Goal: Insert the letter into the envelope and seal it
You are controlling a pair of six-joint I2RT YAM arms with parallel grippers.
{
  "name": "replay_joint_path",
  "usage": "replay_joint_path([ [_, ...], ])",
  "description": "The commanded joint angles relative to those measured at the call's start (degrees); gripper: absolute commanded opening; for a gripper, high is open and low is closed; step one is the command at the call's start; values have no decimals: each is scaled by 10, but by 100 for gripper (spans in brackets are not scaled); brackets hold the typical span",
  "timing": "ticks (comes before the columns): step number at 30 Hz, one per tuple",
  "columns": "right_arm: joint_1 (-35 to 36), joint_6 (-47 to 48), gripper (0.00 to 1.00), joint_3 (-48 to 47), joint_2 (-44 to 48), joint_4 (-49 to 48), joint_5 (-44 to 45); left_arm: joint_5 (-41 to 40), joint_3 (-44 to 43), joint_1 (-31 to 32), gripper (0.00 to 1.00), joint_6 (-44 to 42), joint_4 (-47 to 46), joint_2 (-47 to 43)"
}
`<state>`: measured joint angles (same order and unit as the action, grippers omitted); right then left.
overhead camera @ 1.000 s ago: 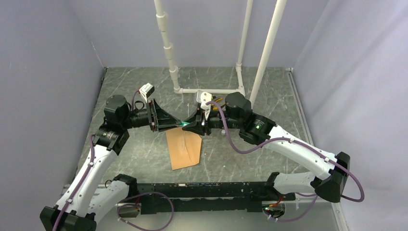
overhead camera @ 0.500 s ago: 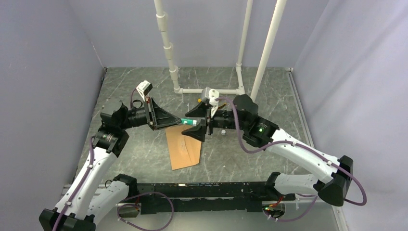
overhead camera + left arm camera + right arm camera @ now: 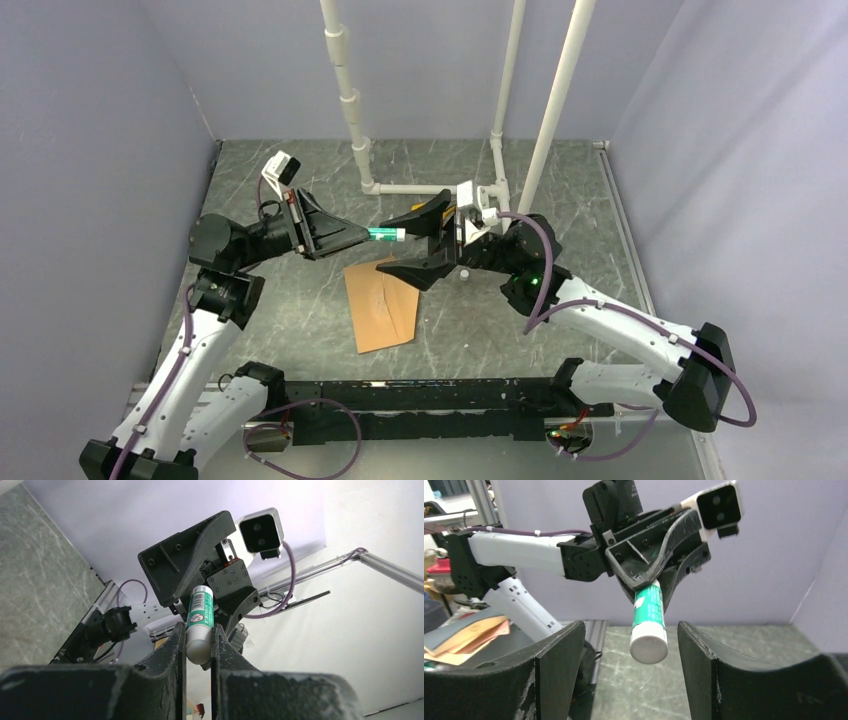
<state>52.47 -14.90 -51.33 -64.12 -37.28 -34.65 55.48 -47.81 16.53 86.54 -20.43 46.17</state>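
Observation:
The brown envelope (image 3: 380,305) lies flat on the table, below and between both arms. No letter shows apart from it. My left gripper (image 3: 368,236) (image 3: 198,635) is raised above the table and shut on the white rounded end of a green-and-white glue stick (image 3: 385,235) (image 3: 200,620). The stick points toward my right gripper (image 3: 388,247) (image 3: 631,630). That gripper stands open, its fingers either side of the stick's flat white end (image 3: 650,647) without touching it.
A white pipe frame (image 3: 440,188) stands at the back of the marbled table. A small white piece (image 3: 463,272) lies on the table under the right wrist. Grey walls close in both sides.
The right gripper has opened and let go of the glue stick, while the left gripper has shut on it. Both wrists have lifted.

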Motion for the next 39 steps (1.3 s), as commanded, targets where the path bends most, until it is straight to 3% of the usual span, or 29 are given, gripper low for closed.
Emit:
replay_joint_path([
  [1, 6, 95, 69, -36, -14, -88, -22, -14, -18, 2, 2, 66, -91, 4],
  [5, 6, 134, 61, -47, -30, -109, -38, -18, -23, 3, 2, 92, -117, 9],
  [14, 6, 117, 36, -72, -58, -166, -69, -24, -3, 4, 2, 135, -189, 23],
  [23, 7, 107, 43, -88, -66, -158, -77, -25, -11, 5, 2, 110, -151, 14],
  [39, 18, 136, 37, -120, -84, -102, -100, -31, -7, 7, 2, 120, -170, 10],
])
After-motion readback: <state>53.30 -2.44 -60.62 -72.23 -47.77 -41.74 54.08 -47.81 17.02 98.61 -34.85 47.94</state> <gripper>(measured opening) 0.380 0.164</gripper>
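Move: The glue stick, held by one end in the left fingers, has its middle about 4 cm to the right of that hand, level with it forward and 1 cm above. From the right hand, open around the stick's free end, it is roughly 2 cm left, 1 cm ahead and 2 cm up. The envelope lies some 40 cm below, about 3 cm ahead and 5 cm left of the right hand; a small white cap on the table is about 13 cm ahead and 14 cm right. The glue stick is carried straight up some 3.5 cm by the left hand, which keeps its grip, tips its fingers slightly upward and then stays put. The right hand rises about 5 cm with it and edges left towards the left fingertips, rolling about 20 degrees so its front side lifts, while its fingers close to roughly half their gap around the stick's free end; a firm grip isn't seen. ##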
